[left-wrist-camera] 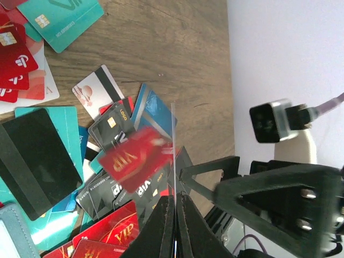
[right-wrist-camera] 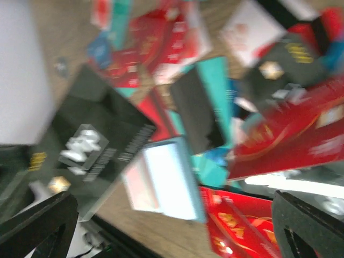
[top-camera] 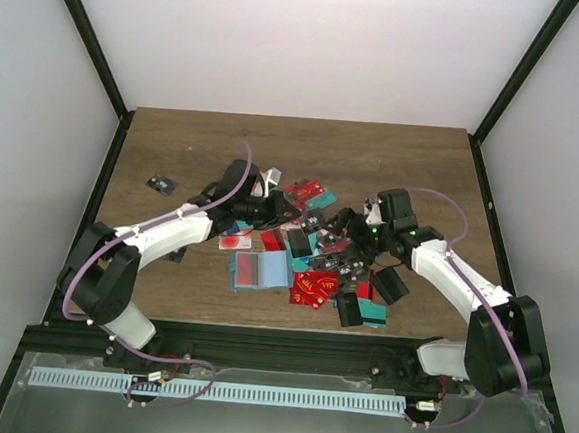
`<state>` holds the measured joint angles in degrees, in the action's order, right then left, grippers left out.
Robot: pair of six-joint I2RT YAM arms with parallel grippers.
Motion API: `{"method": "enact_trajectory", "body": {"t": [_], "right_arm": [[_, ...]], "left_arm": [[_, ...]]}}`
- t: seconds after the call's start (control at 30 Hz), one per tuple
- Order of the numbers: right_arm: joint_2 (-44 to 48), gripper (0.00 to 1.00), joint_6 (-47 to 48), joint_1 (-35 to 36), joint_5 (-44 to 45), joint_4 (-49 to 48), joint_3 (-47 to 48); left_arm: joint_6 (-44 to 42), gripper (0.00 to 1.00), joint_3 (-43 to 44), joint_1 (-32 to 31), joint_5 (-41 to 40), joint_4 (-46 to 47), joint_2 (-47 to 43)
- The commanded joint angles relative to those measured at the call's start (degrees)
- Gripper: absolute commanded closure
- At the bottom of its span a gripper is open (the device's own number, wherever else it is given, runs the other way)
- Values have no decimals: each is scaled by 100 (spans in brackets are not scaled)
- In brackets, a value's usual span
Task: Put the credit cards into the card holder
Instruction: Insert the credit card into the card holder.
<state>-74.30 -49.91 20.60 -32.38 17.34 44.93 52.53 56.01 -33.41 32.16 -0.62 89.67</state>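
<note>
The credit cards lie in a loose heap at mid-table, mostly red, with some teal and black ones. The card holder lies open at the heap's near-left side, teal-blue, with a red card showing inside; it also shows in the right wrist view as the card holder. My left gripper is shut on one thin card, seen edge-on and standing upright. A blurred red VIP card sits just left of it. My right gripper is open wide above the heap, nothing between its fingers.
Flat black cards lie at the heap's near-right side. A small dark item lies alone at the far left. The right arm's open gripper is close beside my left fingers. White walls enclose the table.
</note>
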Motion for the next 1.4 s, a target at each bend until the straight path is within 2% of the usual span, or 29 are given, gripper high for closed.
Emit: {"method": "enact_trajectory", "body": {"t": [0.0, 0.2, 0.27, 0.4, 0.63, 0.8, 1.07, 1.17, 1.37], "right_arm": [[155, 0, 254, -146, 1111, 1412, 122], [397, 0, 255, -153, 622, 1532, 404], [483, 0, 154, -150, 108, 1167, 416], [798, 0, -846, -151, -926, -202, 22], [1009, 6, -2700, -72, -1084, -1615, -462], [937, 12, -3157, 55, -933, -1596, -387], [853, 16, -3738, 210, -777, -1921, -686], [823, 24, -3990, 280, -680, -2187, -797], [495, 58, -4170, 427, -619, -2632, -674]], "left_arm": [[-219, 96, 432, 0, -153, -321, 12], [638, 96, 865, 17, -635, -1673, -22], [1019, 96, 846, 38, -597, -1811, -55], [1965, 96, 480, 75, -150, -1240, -186], [3228, 96, -15, 63, 320, -257, -489], [3885, 96, -432, 63, 418, 536, -708], [4409, 96, -912, 63, 466, 1428, -865], [4466, 96, -923, 64, 487, 1539, -873], [4660, 96, -1053, 62, 520, 1771, -987]]}}
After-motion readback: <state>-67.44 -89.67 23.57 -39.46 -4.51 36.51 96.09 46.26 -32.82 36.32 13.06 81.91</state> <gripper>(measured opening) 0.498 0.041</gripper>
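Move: The left hand still holds the dark VIP card, its middle about 3 cm to the right of that hand, 1 cm ahead and 2 cm lower. From the empty, wide-open right hand the card is roughly 7 cm left, 4 cm ahead and about level. A just-released red card hangs some 6 cm below the right hand and 2 cm back, above the dark card pile 14 cm down. The card holder lies 18 cm left of the right hand, 6 cm back and 14 cm down. Down and to the right first, the open right hand dips about 3 cm, then turns back, climbing and swinging left towards the VIP card to end some 5 cm higher; its fingers level out and close about halfway around the card's free end. The left hand keeps its pinch, rolls the card roughly 35 degrees and finishes 3 cm up and 2 cm back. ##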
